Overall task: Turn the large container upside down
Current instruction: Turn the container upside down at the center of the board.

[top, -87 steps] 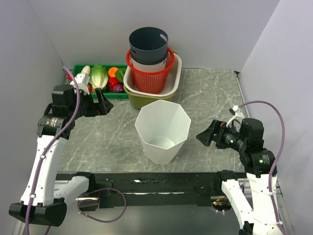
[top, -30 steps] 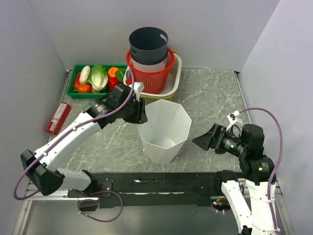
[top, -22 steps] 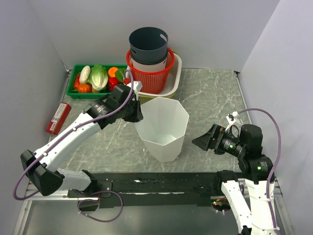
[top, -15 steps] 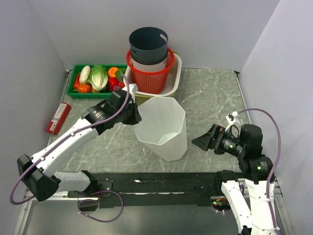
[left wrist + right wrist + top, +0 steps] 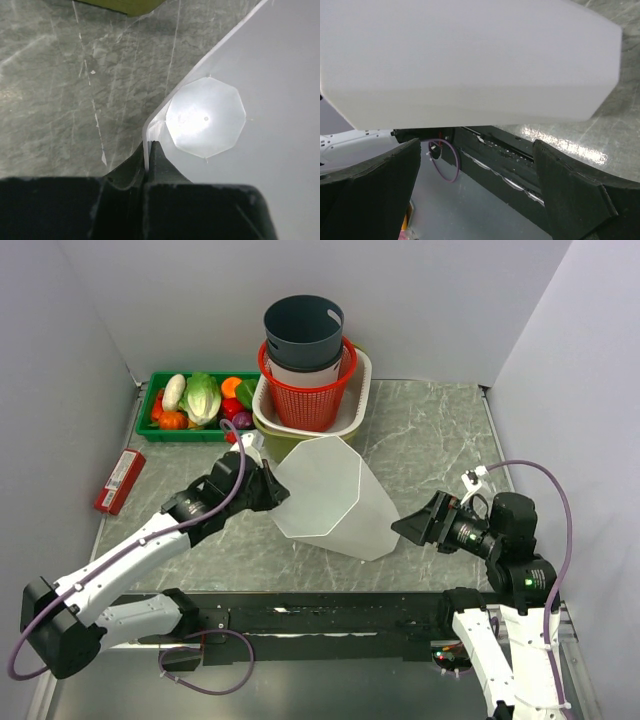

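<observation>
The large white container leans far over on the marble table, its mouth turned left and its base toward the right. My left gripper is shut on the rim at the mouth's left side. In the left wrist view the rim wall sits pinched between the two black fingers of the left gripper, and I look down inside to the bottom. My right gripper stands open just right of the container's base, not touching it. In the right wrist view the white wall fills the top, above the right gripper.
At the back stands a stack: a dark grey bucket in a red basket inside cream and olive tubs. A green tray of vegetables sits back left. A red box lies on the table near its left edge.
The left gripper closed on the rim and moved down and toward the near side, tipping the container from upright to leaning with its mouth to the left. The right gripper barely moved.
</observation>
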`<action>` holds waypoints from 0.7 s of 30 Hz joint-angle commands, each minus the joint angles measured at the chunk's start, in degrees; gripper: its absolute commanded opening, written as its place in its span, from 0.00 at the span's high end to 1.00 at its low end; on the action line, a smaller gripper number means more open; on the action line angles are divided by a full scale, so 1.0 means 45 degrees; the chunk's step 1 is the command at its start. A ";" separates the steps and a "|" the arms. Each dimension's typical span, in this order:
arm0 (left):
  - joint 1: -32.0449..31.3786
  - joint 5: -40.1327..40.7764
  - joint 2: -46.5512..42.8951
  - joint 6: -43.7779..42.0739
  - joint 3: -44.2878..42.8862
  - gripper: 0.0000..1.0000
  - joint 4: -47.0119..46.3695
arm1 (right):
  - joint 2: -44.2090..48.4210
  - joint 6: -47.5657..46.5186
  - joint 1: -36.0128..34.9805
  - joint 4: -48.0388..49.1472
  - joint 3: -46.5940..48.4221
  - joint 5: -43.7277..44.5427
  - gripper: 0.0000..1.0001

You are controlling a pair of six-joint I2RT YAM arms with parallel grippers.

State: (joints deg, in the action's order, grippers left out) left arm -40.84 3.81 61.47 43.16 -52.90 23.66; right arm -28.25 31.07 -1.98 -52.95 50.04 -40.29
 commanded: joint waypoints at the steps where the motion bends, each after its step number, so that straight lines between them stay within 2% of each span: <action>1: -0.0026 0.0246 0.0323 0.0467 0.1032 0.99 -0.0510 | -0.0147 0.0282 0.0029 0.1023 0.0579 -0.0557 0.02; 5: 0.0110 -0.0007 0.0732 0.0800 0.1638 0.99 -0.1155 | -0.0518 0.0245 -0.0068 0.1415 0.0695 -0.0676 0.03; 10: 0.0266 -0.0182 0.1027 0.1073 0.2400 0.99 -0.1682 | -0.1416 -0.0186 -0.0477 0.1083 0.1203 0.0182 0.03; 13: 0.0384 -0.0418 0.1163 0.1113 0.2849 0.99 -0.2074 | -0.1924 -0.0166 -0.1413 0.1122 0.1321 0.1330 0.03; 17: 0.0540 -0.0515 0.1573 0.0996 0.3337 0.99 -0.2386 | -0.2666 0.0417 -0.3616 0.1550 0.1360 0.2858 0.02; 21: 0.0579 -0.0594 0.2003 0.1073 0.3981 0.99 -0.2815 | -0.3212 0.0869 -0.4675 0.2293 0.1262 0.3893 0.02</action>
State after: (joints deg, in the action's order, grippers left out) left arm -38.30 -0.58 66.85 53.17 -39.72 2.96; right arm -40.86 32.80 -18.96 -47.97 53.69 -30.46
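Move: The left hand already pinches the rim of the large container, whose middle lies about 11 cm to its right, level ahead and some 5 cm lower. The basket stack stands roughly 20 cm ahead and 6 cm right of that hand; the vegetable tray about 20 cm ahead and 19 cm left. From the open right hand, the middle of the tilted container is about 13 cm left, 6 cm ahead and a little lower. Keep the left gripper shut on the container's rim and lower it about 5.5 cm, easing slightly forward and to the right while rolling its left side down some 10 degrees. Meanwhile bring the open right gripper in to the container's bottom end: first forward and slightly up, then left and down, turning a little counter-clockwise; contact there can't be made out. ##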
